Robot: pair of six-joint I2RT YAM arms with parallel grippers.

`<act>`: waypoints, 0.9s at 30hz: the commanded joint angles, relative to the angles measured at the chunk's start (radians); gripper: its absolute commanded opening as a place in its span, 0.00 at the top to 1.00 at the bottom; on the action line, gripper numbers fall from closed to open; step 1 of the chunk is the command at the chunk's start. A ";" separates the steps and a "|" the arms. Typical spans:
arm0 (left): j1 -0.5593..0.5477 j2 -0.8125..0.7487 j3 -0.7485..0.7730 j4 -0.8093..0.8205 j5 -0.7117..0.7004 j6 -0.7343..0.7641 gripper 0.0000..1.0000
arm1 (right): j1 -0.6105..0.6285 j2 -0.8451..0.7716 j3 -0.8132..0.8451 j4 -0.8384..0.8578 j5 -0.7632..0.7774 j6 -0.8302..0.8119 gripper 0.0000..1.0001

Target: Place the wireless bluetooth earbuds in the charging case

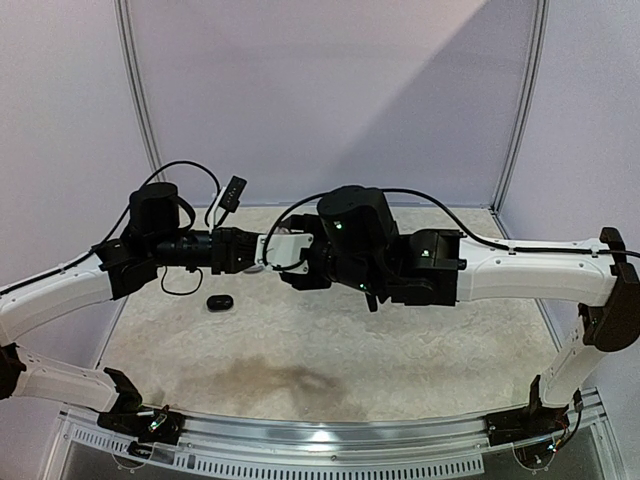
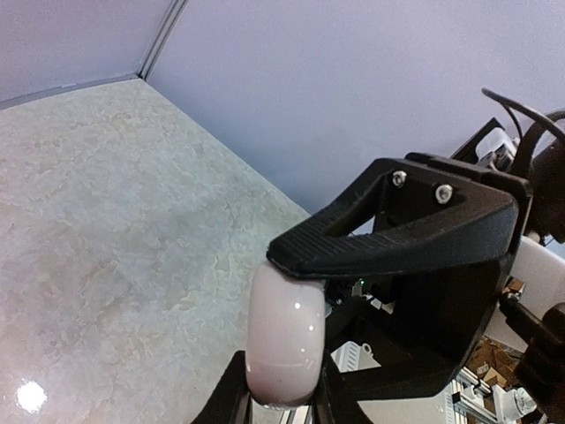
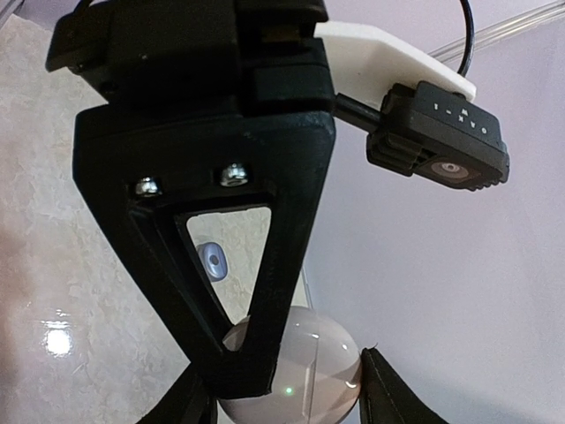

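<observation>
A white, rounded charging case (image 1: 285, 248) hangs in mid-air above the middle of the table, lid closed, with both arms meeting at it. My left gripper (image 2: 281, 399) is shut on its wide faces. My right gripper (image 3: 287, 399) comes from the other side, its fingers (image 3: 388, 393) against the case (image 3: 322, 371) across its narrow sides. The contact on the left side is partly hidden behind the left gripper's finger. In the top view the left gripper (image 1: 270, 252) and right gripper (image 1: 300, 256) sit tip to tip. No wireless bluetooth earbuds are in view.
A small dark oval object (image 1: 220, 301) lies on the pale marbled table (image 1: 330, 370) under the left arm; a pale lilac one is seen through the finger frame (image 3: 213, 261). Cables loop above both wrists. Lilac walls close the back and sides; a metal rail (image 1: 330, 440) runs along the near edge.
</observation>
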 commanded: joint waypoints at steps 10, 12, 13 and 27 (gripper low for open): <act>0.006 0.008 0.021 0.026 -0.002 0.009 0.94 | -0.007 0.017 0.023 0.014 0.013 0.008 0.71; 0.008 0.003 0.015 0.024 -0.021 0.010 0.66 | -0.010 0.017 0.021 0.018 0.023 0.020 0.73; 0.009 0.002 0.012 0.024 -0.029 0.014 0.53 | -0.015 0.014 0.018 0.018 0.024 0.038 0.74; 0.053 -0.052 0.001 -0.234 -0.297 0.178 0.01 | -0.174 -0.076 -0.167 -0.074 -0.071 0.543 0.78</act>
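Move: The closed pink charging case is shared in mid-air: it sits at the left fingertips, its middle about 2 cm to the right of that hand's point, and about 1 cm ahead and 1 cm left of the right hand's point. On the table, some 29 cm below the right hand, the lavender case lies about 22 cm ahead and 11 cm left, and the black case about 10 cm ahead and 18 cm left. Hold both grippers still around the pink case at first, then open the left fingers wide to let go, easing the left hand some 3 cm forward and left, sinking slightly. Keep the right pinch and draw the case clear, speeding up forward, right and down by about 3 cm each way, with the wrist tipping down and turning clockwise about 10 degrees. ##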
